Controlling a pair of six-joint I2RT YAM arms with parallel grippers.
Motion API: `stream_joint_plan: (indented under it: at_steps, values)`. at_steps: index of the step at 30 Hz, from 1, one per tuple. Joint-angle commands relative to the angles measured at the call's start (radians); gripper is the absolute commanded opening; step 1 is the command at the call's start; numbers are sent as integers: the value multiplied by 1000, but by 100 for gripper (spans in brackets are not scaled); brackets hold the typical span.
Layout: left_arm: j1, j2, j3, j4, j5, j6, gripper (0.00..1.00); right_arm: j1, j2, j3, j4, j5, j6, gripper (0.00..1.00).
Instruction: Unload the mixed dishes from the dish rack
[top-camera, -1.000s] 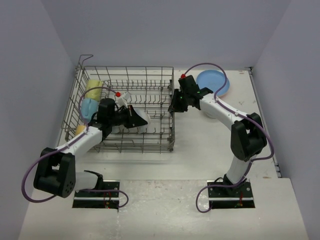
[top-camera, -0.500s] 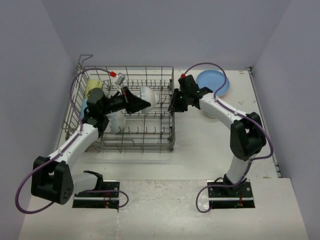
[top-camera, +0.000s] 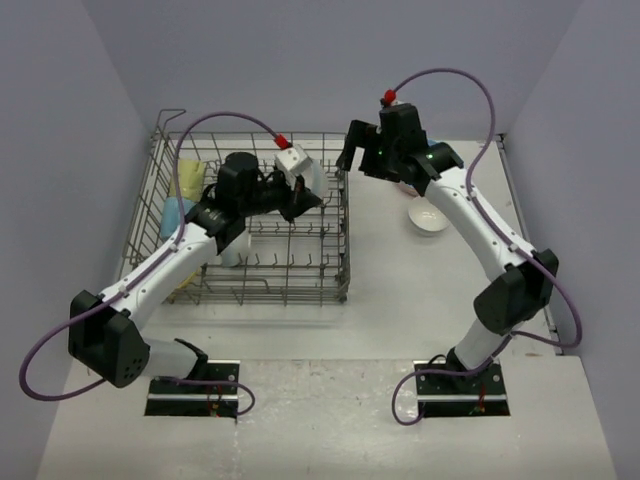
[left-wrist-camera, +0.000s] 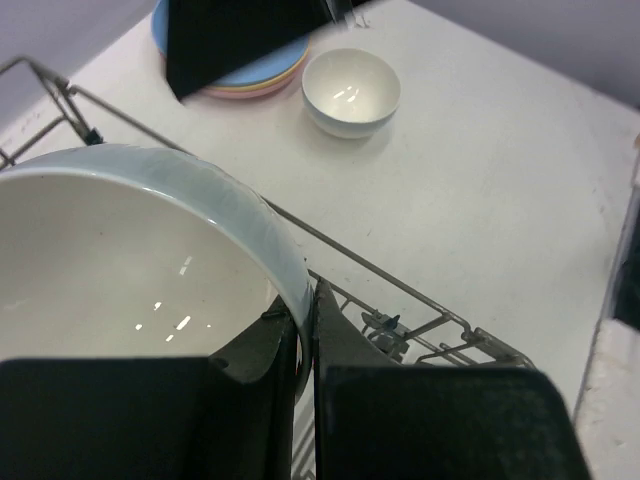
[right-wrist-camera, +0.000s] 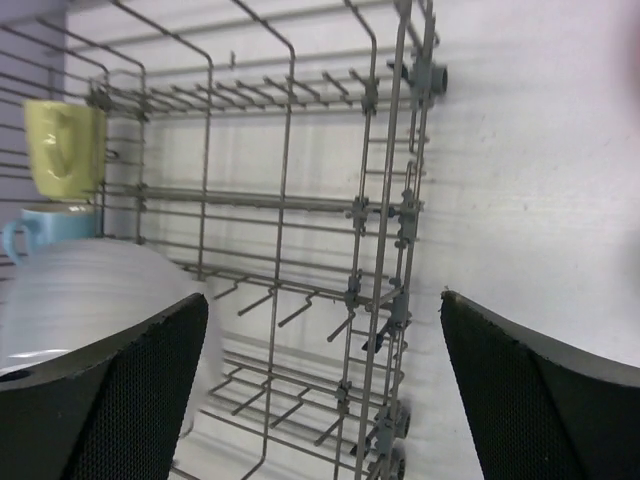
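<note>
My left gripper (top-camera: 298, 197) is shut on the rim of a white bowl (top-camera: 308, 175) and holds it above the right part of the grey wire dish rack (top-camera: 345, 268). In the left wrist view the fingers pinch the bowl's (left-wrist-camera: 120, 260) rim at the gripper (left-wrist-camera: 308, 300). My right gripper (top-camera: 363, 157) is open and empty, raised beside the rack's far right corner. Another white bowl (top-camera: 427, 217) sits on the table right of the rack. A yellow-green mug (top-camera: 187, 178) and a light blue mug (top-camera: 175, 215) stand at the rack's left side. The plate stack (left-wrist-camera: 255, 75) is partly hidden by my right arm.
A third white bowl (top-camera: 230, 250) sits in the rack under my left arm. The right wrist view shows the rack's side wall (right-wrist-camera: 400, 200), the yellow-green mug (right-wrist-camera: 62, 148), the blue mug (right-wrist-camera: 45, 222) and the held bowl (right-wrist-camera: 100, 300). Walls close in on three sides.
My left gripper has lifted the white bowl out of the rack's tines and carried it up and to the right. My right arm has risen and now covers the blue plate.
</note>
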Motion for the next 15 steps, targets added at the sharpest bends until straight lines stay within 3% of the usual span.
stream_joint_plan:
  at_steps: [1,7,11,15]
  values:
    - [-106,5,95,-122,-164,419,0,-7,-126,99,-80,75,-84,99]
    - [-212,47,167,-288,-164,733,0,-11,-134,230,-217,-45,-242,99]
    - [-245,112,253,-360,-156,804,0,-10,-55,321,-370,-118,-343,99]
    - [-283,175,325,-444,-167,884,0,-5,-20,334,-413,-150,-392,99]
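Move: The left hand holds the bowl by its rim over the rack. The open right gripper is about 9 cm ahead of it, 8 cm to its right, nearly level. The rack's right rim is some 6 cm to the left hand's right, 10 below; the bowl already on the table is roughly 25 cm right, 7 ahead, 19 below. From the right hand, the held bowl is about 8 cm left, 5 back and 4 lower. Still pinching the bowl by its rim, the left hand carries it right towards the rack's right rim, sinking and drawing back as well, about 7 cm in all, while rolling its left side up some 30 degrees and swinging clockwise. The right hand, fingers wide and empty, rises about 12 cm above the rack's side, easing back some 4 cm, then starts to dip. ##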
